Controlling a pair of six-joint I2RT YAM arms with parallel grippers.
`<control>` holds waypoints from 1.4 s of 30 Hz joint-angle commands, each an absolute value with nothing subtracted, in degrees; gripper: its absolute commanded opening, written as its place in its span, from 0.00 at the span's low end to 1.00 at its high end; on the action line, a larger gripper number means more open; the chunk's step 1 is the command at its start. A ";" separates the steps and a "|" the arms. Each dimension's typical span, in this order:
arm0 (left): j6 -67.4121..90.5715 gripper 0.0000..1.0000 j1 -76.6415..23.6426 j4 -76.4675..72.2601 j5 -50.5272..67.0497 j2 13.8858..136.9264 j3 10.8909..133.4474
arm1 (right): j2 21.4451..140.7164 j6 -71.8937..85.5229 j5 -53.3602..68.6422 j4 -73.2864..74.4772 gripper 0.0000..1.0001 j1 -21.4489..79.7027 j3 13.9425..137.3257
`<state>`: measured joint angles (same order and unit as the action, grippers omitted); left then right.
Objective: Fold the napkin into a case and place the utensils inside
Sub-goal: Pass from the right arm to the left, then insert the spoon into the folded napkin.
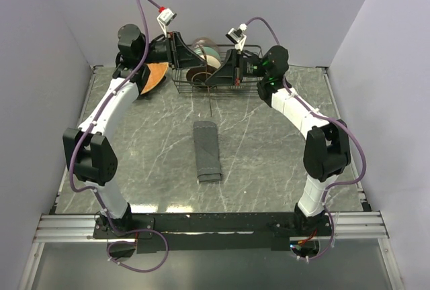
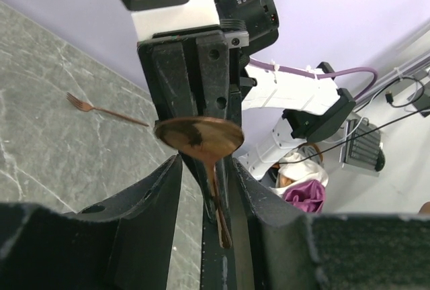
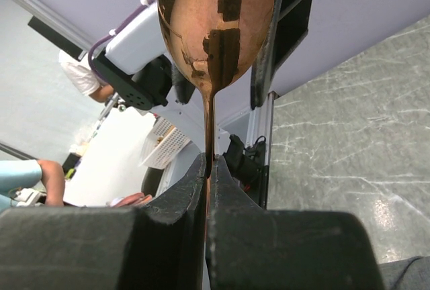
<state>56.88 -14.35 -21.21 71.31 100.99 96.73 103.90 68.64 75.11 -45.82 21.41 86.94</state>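
Note:
My right gripper (image 3: 209,166) is shut on the thin handle of the copper spoon (image 3: 215,28), whose bowl sticks out past the fingertips. The left gripper (image 2: 205,169) faces it over the back of the table. Its jaws stand apart on either side of the spoon (image 2: 198,135) handle, with a gap showing on the left side. A copper fork (image 2: 84,104) lies flat on the marble table. The dark grey case (image 1: 207,151) lies folded lengthwise mid-table, well in front of both grippers (image 1: 195,55) (image 1: 213,72).
A wire rack (image 1: 250,87) holding dishes stands at the back, right under the two grippers. An orange woven mat (image 1: 156,75) lies to its left. Purple cables loop above both wrists. Walls close in the table on the left, right and back.

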 commanded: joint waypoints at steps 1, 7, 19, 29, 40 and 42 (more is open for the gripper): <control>52.82 0.39 -15.12 -17.58 72.07 99.67 99.58 | 99.32 65.57 75.67 -45.88 0.00 22.32 87.45; 54.93 0.33 -15.56 -21.61 73.56 99.23 98.18 | 99.32 65.57 75.76 -45.44 0.00 22.32 87.01; 56.52 0.01 -15.38 -24.09 72.43 98.00 96.42 | 98.79 61.81 75.32 -37.42 0.14 22.06 88.14; 34.64 0.01 -17.03 10.79 32.15 93.25 96.15 | 94.75 5.91 41.07 26.79 0.74 16.44 97.12; 30.41 0.01 -27.94 34.80 -4.47 104.14 100.20 | 89.83 -3.95 29.19 35.68 0.79 16.35 84.47; 29.89 0.01 -28.56 36.47 -5.62 105.72 101.07 | 89.04 -4.48 28.48 36.03 0.79 16.17 82.45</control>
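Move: The spoon stands bowl up in the right fingers, its middle about 4 cm below and 2 cm back of the open left fingers, which straddle the handle near the bowl. From the right hand, those left fingers are roughly 4 cm higher and 2 cm ahead. From the left hand, the folded napkin's middle lies about 5 cm back, straight below by some 40 cm; the dish rack stands 28 cm ahead, 5 cm right and 35 cm lower. The spoon's handle is pinched just under the bowl by the left fingers, which shut after easing back about 1 cm while the right hand holds still. The right fingers then open and let go, that hand swinging forward, then right and down some 16 cm, fingertips tipping down. The left carries the spoon forward, then mostly down, turning counter-clockwise with its fingers dipping. ##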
